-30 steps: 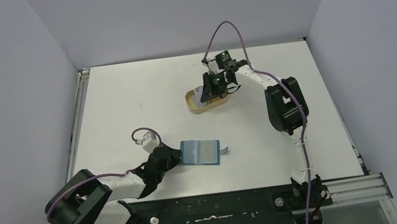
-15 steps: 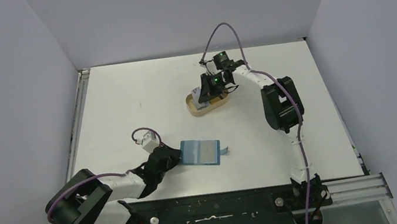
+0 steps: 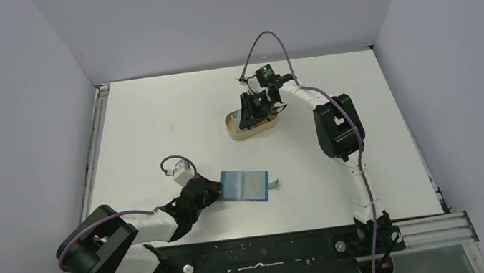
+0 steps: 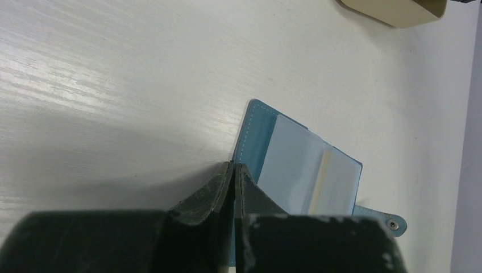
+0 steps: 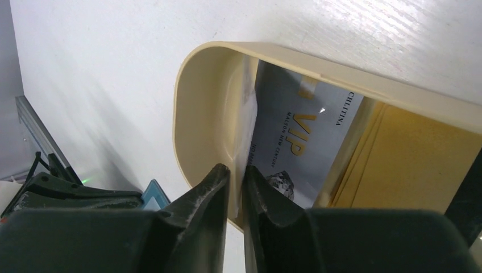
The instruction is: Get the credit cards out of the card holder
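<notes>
The teal card holder lies open on the table, its pale slots facing up, a tan card edge showing in one slot. My left gripper is shut on the holder's left edge, also seen from above. My right gripper hangs over the tan oval tray. Its jaws stand a narrow gap apart, with a whitish credit card upright between them, its far end inside the tray. A silver VIP card and a gold card lie in the tray.
The tray's rim curves just ahead of my right fingertips. The holder's snap tab sticks out at its right. White walls enclose the table on three sides, and a metal rail runs along the left edge.
The right gripper has shifted slightly left over the tray and its jaws have parted a little around the whitish card. The left gripper and the holder have not moved.
</notes>
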Action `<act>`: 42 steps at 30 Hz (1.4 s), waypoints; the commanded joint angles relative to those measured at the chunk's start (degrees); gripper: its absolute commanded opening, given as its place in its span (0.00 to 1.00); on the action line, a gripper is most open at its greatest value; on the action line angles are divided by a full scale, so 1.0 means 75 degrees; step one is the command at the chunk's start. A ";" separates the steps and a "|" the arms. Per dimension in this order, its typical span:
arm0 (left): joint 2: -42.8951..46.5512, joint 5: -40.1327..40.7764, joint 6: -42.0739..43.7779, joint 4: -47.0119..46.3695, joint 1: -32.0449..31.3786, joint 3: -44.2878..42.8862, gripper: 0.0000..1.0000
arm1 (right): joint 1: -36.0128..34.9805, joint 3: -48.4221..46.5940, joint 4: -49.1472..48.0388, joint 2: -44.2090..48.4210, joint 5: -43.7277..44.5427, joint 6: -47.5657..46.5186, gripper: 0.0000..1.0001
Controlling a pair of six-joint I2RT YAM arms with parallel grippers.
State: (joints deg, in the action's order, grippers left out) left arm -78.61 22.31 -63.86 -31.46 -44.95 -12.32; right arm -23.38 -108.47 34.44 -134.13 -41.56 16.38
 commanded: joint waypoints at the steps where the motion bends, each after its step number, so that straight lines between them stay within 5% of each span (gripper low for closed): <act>1: -0.0177 -0.0068 0.0159 0.0628 0.0039 0.0066 0.00 | -0.0098 -0.0476 0.0315 0.0012 0.0167 -0.0256 0.24; 6: -0.0174 -0.0079 0.0170 0.0604 0.0039 0.0065 0.00 | -0.0105 -0.0869 0.0788 0.0250 0.0463 -0.0495 0.41; 14: -0.0121 -0.0063 0.0176 0.0606 0.0034 0.0098 0.00 | -0.0034 -0.1972 0.1834 0.0837 0.1676 -0.0968 0.49; 23: 0.0067 0.0086 0.0124 0.0777 -0.0021 0.0154 0.00 | -0.0943 0.1972 0.0169 0.3812 0.2784 0.0004 0.53; 30: 0.0014 0.0090 0.0100 0.0785 -0.0041 0.0130 0.00 | -0.2289 0.5168 -0.1343 0.5443 0.2221 0.1755 0.59; 42: -0.0136 0.0039 0.0147 0.0759 -0.0070 0.0014 0.00 | -0.2521 0.7757 -0.3424 0.6148 0.2672 0.3487 0.66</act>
State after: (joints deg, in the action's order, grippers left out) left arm -78.19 22.57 -64.05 -30.81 -45.19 -12.25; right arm -42.59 -51.57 18.98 -88.95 -23.29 37.58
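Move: Your right fingers hover low inside the left end of the box, still almost shut on a whitish card; the box's middle is about 5 cm to their right, 2 cm ahead and 4 cm lower. The open card holder lies some 23 cm straight back and 5 cm lower, its strap roughly 24 cm back and 7 cm right. From the left hand, already at the holder's left edge, the holder's middle is some 6 cm right, 1 cm back and 1 cm lower. Open the right fingers to let go of the card in the box, lift clear about 10 cm with a slight forward drift, then swing back some 25 cm towards the robot, sinking about 9 cm as you come over the card holder, fingers about two-thirds open and clear of it. Keep the left fingertips, shut, resting on the holder's left edge. ##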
